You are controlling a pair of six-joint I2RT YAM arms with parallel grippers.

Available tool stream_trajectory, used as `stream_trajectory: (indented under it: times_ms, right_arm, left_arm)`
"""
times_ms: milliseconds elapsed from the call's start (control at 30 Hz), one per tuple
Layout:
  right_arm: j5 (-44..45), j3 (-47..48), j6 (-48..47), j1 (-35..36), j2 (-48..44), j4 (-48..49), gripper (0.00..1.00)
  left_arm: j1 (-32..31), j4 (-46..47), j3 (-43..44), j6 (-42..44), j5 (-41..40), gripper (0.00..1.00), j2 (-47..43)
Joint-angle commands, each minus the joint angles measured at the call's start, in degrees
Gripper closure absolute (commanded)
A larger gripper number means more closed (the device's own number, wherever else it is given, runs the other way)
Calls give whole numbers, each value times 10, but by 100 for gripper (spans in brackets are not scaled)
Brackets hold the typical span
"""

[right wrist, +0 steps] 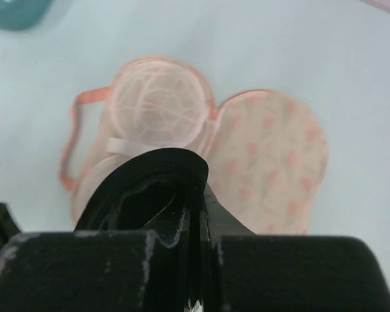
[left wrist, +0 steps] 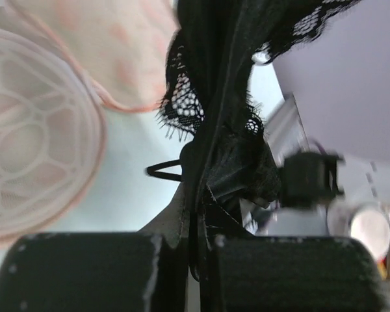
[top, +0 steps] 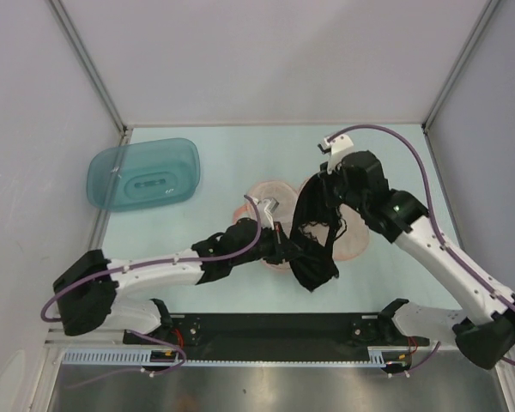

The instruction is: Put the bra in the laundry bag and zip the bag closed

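The black bra hangs stretched between my two grippers above the open peach laundry bag. My right gripper is shut on the bra's upper end; its wrist view shows folded black fabric pinched in the jaws over the bag's mesh lobe and patterned lobe. My left gripper is shut on the bra's lower part; its wrist view shows lace and dark fabric running into the closed jaws, with the bag's mesh lobe to the left.
A teal translucent plastic tub stands upright at the back left. The bag's pink loop trails to its left. White walls and metal posts enclose the pale table. A black strip runs along the near edge.
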Motion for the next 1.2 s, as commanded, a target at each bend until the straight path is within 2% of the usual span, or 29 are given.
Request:
stream_trajectory:
  times_ms: [0, 33, 133, 367, 467, 667, 1000, 1167]
  right_arm:
    - [-110, 15, -99, -87, 52, 119, 100]
    - [-123, 19, -113, -113, 76, 128, 100]
    - [-167, 45, -166, -131, 130, 148, 100]
    - [-223, 118, -217, -142, 235, 146, 100]
    - [-255, 133, -204, -142, 264, 151, 100]
    - [-265, 139, -196, -141, 292, 151, 100]
    - [-276, 152, -186, -141, 278, 155, 100]
    - [-275, 172, -187, -143, 285, 142, 100]
  left_arm:
    - [9, 33, 64, -96, -100, 100, 72]
    - [11, 34, 72, -109, -106, 100, 100]
    - [30, 57, 87, -137, -113, 100, 145]
    - [78, 96, 107, -146, -95, 100, 205]
    - [96, 93, 107, -132, -94, 100, 204]
    - [141, 109, 84, -103, -57, 100, 196]
    - [164, -2, 108, 13, -100, 100, 96]
    - [179, -18, 118, 24, -93, 100, 85]
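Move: The black bra is already held between both hands. The bag's open mesh half, where it is being taken, lies about 21 cm ahead of the left hand, 2 cm to its left and 16 cm below; from the right hand, about 10 cm ahead, 13 cm left and 28 cm below. The bag's printed half lies some 18 cm to the right of the mesh half and 2 cm farther out; the peach strap lies 12 cm left of the mesh half, level with it. The bra, still pinched at both ends, is carried forward over the open bag towards its mesh half. The left hand goes about 15 cm forward, dipping some 5 cm on the way and rising again late while drifting left, and turns about 25 degrees counter-clockwise; the right goes 13 cm forward, sinks 5 cm, comes a little left and turns about 20 degrees the same way. Both grips stay shut. ##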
